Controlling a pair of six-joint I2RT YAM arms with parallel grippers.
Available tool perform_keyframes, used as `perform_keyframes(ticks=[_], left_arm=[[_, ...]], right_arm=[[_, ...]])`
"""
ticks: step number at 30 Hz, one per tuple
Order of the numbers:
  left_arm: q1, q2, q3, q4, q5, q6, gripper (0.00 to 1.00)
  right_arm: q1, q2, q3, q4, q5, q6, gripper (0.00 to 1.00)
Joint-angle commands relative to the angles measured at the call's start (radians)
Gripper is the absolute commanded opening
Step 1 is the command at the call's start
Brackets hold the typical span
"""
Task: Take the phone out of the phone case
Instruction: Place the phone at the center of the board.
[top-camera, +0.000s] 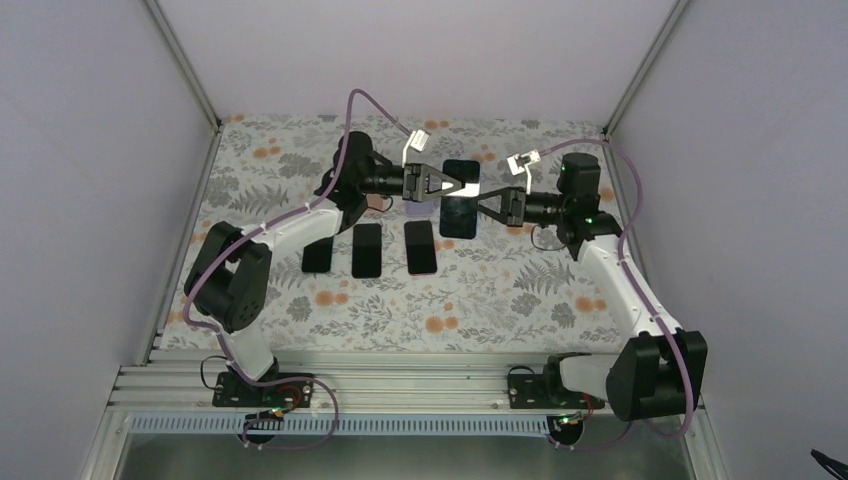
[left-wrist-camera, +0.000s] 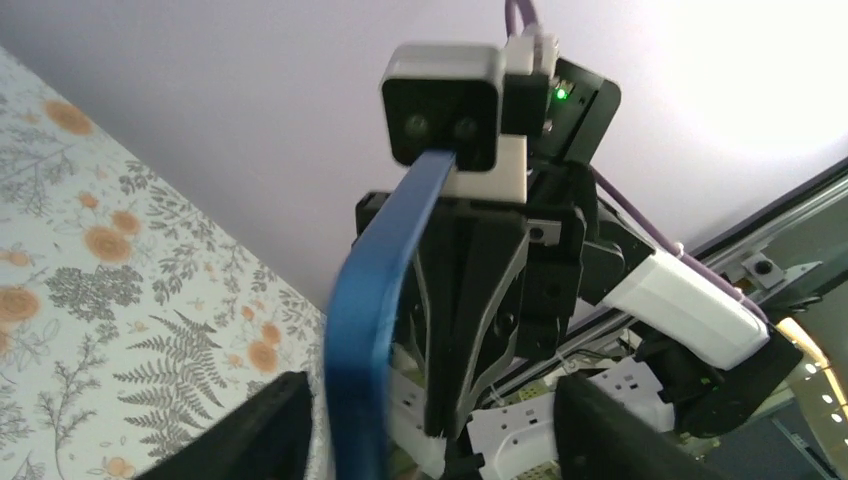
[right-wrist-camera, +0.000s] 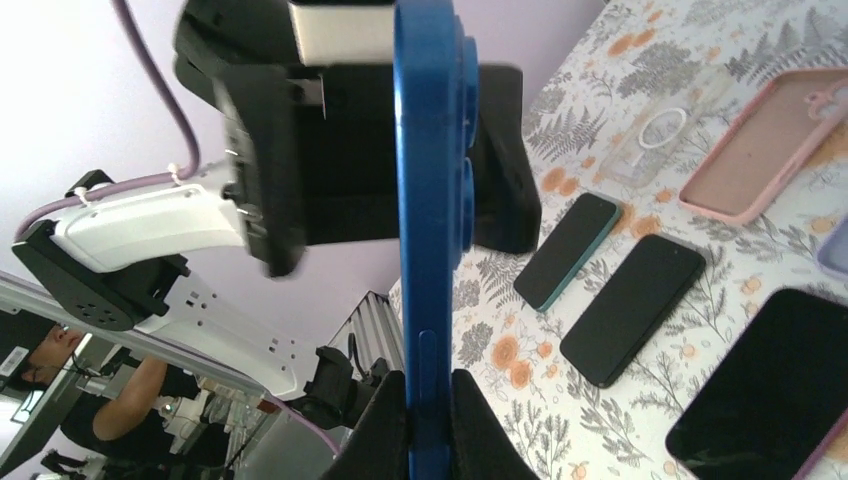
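Note:
A blue phone case (right-wrist-camera: 425, 200) is held flat in the air, and my right gripper (right-wrist-camera: 428, 420) is shut on its right edge. From above, the phone case (top-camera: 457, 220) shows a dark face with a blue rim, between the two grippers over the far middle of the table. My left gripper (top-camera: 466, 188) reaches in from the left. In its own wrist view the left gripper (left-wrist-camera: 435, 440) is open, its fingers (left-wrist-camera: 265, 430) wide apart, with the blue case (left-wrist-camera: 365, 320) passing near the left finger. I cannot tell whether the phone sits in the case.
Three dark phones (top-camera: 367, 250) lie in a row left of centre on the floral table cloth (top-camera: 480, 300). A pink case (right-wrist-camera: 760, 140) and a clear case (right-wrist-camera: 660, 135) lie beyond them. Walls enclose the left, right and back.

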Motion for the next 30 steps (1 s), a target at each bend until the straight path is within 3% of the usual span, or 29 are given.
perform_keyframes(ticks=[1, 4, 6, 14, 30], left_arm=[[-0.004, -0.019, 0.075, -0.162, -0.035, 0.132, 0.7], [0.009, -0.026, 0.111, -0.304, -0.082, 0.229, 0.95], [0.022, -0.03, 0.131, -0.374, -0.114, 0.28, 1.0], [0.044, -0.047, 0.163, -0.545, -0.252, 0.394, 1.0], [0.062, -0.048, 0.16, -0.586, -0.294, 0.402, 1.0]], right_arm=[[-0.049, -0.046, -0.045, -0.037, -0.04, -0.01, 0.04], [-0.093, -0.051, -0.068, -0.116, -0.041, -0.064, 0.04], [-0.116, -0.061, -0.109, -0.114, -0.04, -0.065, 0.04], [-0.126, -0.003, -0.141, -0.233, 0.06, -0.221, 0.03], [-0.127, 0.293, -0.082, -0.304, 0.128, -0.332, 0.04]])
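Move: The right hand grips the blue phone by its right edge, the phone's middle about 2 cm left of it, and takes it to the bare patch of board some 4 cm ahead, 4 cm right and 28 cm below. Level with that patch, the purple-edged phone lies 12 cm to its left; the clear case lies about 17 cm beyond it. The left hand, already part open at the phone's other edge, has the phone's middle 2 cm to its right and 2 cm back. Downward, roughly 16 cm, and about 5 cm to the right, the right hand carries the blue phone towards the bare board beside the purple-edged phone, keeping its pinch and rolling some 25 degrees so the phone's far end dips. The left fingers spread fully around the phone's edge as that hand clears it, going forward about 6 cm, then also down and slightly left. ##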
